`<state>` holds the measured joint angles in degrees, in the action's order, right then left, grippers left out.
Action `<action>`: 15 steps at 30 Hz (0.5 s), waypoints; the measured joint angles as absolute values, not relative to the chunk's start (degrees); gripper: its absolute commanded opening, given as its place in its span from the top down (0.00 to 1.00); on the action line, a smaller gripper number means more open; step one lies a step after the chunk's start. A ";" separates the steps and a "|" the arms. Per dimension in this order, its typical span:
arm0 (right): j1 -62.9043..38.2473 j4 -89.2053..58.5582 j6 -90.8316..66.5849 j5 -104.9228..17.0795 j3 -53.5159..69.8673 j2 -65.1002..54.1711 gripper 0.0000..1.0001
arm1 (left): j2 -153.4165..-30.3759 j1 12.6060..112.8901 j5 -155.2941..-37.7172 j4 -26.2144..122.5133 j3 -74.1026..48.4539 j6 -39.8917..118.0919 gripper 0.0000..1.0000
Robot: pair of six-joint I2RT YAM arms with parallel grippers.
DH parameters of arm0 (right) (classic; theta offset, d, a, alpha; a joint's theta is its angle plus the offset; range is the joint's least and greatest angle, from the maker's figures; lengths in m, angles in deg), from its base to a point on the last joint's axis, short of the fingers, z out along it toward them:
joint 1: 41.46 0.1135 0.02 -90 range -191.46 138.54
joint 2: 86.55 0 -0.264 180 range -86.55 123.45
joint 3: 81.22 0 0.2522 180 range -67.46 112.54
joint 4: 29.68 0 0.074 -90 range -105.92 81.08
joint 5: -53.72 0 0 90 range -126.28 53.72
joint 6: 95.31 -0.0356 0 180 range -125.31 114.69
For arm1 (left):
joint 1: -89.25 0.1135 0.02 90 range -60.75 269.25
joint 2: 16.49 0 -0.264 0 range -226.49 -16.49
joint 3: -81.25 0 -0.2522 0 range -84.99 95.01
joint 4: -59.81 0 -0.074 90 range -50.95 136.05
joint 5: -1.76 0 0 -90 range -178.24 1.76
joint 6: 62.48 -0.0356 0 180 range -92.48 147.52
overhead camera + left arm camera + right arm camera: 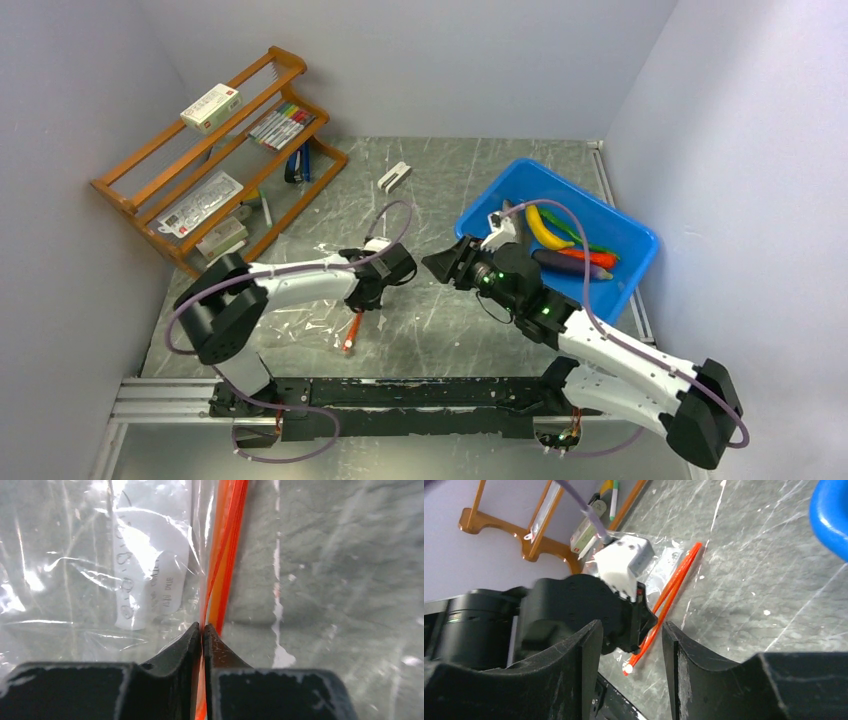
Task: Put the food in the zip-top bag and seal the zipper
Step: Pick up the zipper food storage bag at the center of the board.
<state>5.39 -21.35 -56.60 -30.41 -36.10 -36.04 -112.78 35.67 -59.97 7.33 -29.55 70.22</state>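
Observation:
The clear zip-top bag point(300, 300) lies flat on the table left of centre, with a white label point(145, 580) showing through it. Its red-orange zipper point(351, 334) runs along the edge facing the right arm. My left gripper point(202, 630) is shut on the zipper point(225, 555), the strip pinched between its tips. My right gripper point(440, 265) hovers open just to the right, facing the left gripper point(589, 610) and the zipper point(674, 590), with nothing between its fingers point(596, 645). The food lies in the blue bin point(625, 285): yellow banana point(543, 228), green pod point(585, 240), red chili point(590, 256), purple eggplant point(568, 264).
A wooden rack point(130, 190) with markers, boxes and papers stands at the back left. A small white block point(394, 177) lies at the back centre. The blue bin point(831, 510) sits close behind the right arm. A metal rail point(400, 392) runs along the near edge.

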 measured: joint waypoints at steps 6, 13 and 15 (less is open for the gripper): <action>5.55 -25.53 -61.08 -34.89 -36.98 -28.42 0.53 | -101.20 35.67 -62.68 7.85 -29.71 71.16 0.93; 6.86 -28.63 -64.20 -37.89 -37.81 -24.57 0.56 | -85.57 35.67 -67.23 14.01 -32.70 71.75 0.93; 7.12 -29.92 -64.73 -38.52 -37.72 -24.00 0.57 | -83.30 35.67 -68.15 15.22 -33.64 71.79 0.93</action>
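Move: The left gripper is already shut on the bag's orange zipper edge, near its middle and just above the table, with the clear bag body centred about 9 cm to its left. The right gripper hangs open about 13 cm to the right, level in reach and some 18 cm higher; from there the zipper edge lies 13 cm left and about 18 cm down. The blue bin is 14 cm ahead of the right gripper, 24 cm right and 16 cm lower. Lift the left gripper about 13 cm, quickly at first and then easing, drifting some 4 cm right towards the right gripper and swinging its fingers out to the right by about 35 degrees, its pinch on the zipper edge kept. Meanwhile bring the right gripper about 4 cm left and 4 cm down towards that edge, tipping slightly further down, fingers still half open and short of the bag. ##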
